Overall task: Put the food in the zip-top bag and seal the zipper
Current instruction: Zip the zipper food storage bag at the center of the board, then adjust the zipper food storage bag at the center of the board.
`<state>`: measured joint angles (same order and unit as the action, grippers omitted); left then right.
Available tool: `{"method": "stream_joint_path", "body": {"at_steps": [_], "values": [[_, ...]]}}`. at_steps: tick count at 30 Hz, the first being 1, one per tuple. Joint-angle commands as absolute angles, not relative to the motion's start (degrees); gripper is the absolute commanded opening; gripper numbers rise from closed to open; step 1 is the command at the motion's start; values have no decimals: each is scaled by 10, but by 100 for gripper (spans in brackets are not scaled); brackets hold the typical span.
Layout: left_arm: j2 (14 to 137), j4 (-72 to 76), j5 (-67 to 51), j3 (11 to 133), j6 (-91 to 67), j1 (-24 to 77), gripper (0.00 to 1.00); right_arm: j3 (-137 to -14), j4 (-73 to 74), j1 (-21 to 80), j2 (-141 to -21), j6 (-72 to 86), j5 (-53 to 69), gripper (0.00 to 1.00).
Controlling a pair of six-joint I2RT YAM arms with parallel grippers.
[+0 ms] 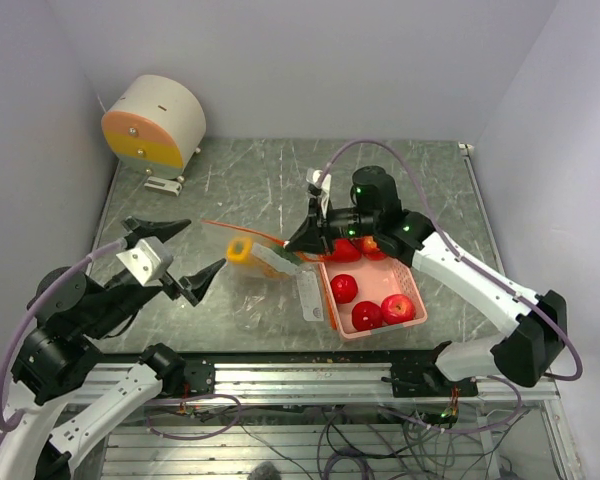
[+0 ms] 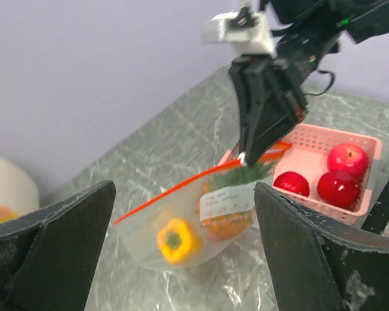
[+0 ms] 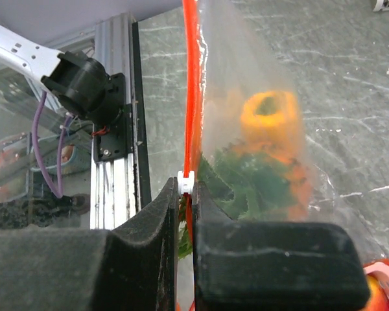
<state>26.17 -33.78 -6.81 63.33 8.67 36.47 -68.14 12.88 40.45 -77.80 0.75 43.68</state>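
The clear zip-top bag hangs over the table with its orange-red zipper free at its left end. Inside it are a yellow pepper and a bumpy orange fruit with green leaves. My right gripper is shut on the zipper partway along, at the white slider. My left gripper stands wide open to the left of the bag, apart from it, with nothing between its fingers. Red apples lie in the pink basket.
The pink basket sits right of the bag, under my right arm. A round cream and orange device stands at the back left corner. Walls close in the left, back and right. A metal rail runs along the near edge.
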Motion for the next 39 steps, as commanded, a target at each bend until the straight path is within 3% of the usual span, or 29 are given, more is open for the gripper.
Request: {"method": "stream_joint_path", "body": {"at_steps": [1,10,19,26,31,33,37,38,39], "values": [[287,-236,-212,615,147,362,100,-702,166,430,-776,-20,419,0],[479,-325,-351,657,265,362,99,-738,234,489,-800,-79,355,0],[476,-358,-339,604,286,362,99,-719,233,486,-778,-95,335,0],[491,-360,-284,576,281,362,86,-718,230,486,-773,-95,342,0],[483,-341,-265,552,262,362,83,-717,224,486,-767,-93,348,0],[485,-342,-256,551,255,362,75,-717,221,485,-766,-92,348,0],[492,-337,-237,558,238,362,20,-713,220,485,-766,-91,346,0],[494,-337,-229,561,234,362,9,-711,219,485,-766,-91,343,0],[495,-337,-220,564,231,362,7,-709,218,484,-766,-91,340,0]]}}
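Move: The zipper strip just left of the slider, where the open left hand will close, lies roughly 7 cm ahead of that hand, 10 cm to its right and 13 cm below. The shut right hand already grips the slider; from it, that strip is about 4 cm left, level, the bagged yellow pepper about 9 cm left, 2 farther out and 6 lower, and the pink basket some 21 cm right, 2 farther out, 20 lower. The open left hand swings right about 10 cm and somewhat forward, then sinks to some 15 cm below its start, turning clockwise and rolling its left side up about 25 degrees each, and shuts on the zipper strip close left of the slider. The right hand keeps its pinch on the slider, drawing it back about 3 cm and slightly down, then holds there. ##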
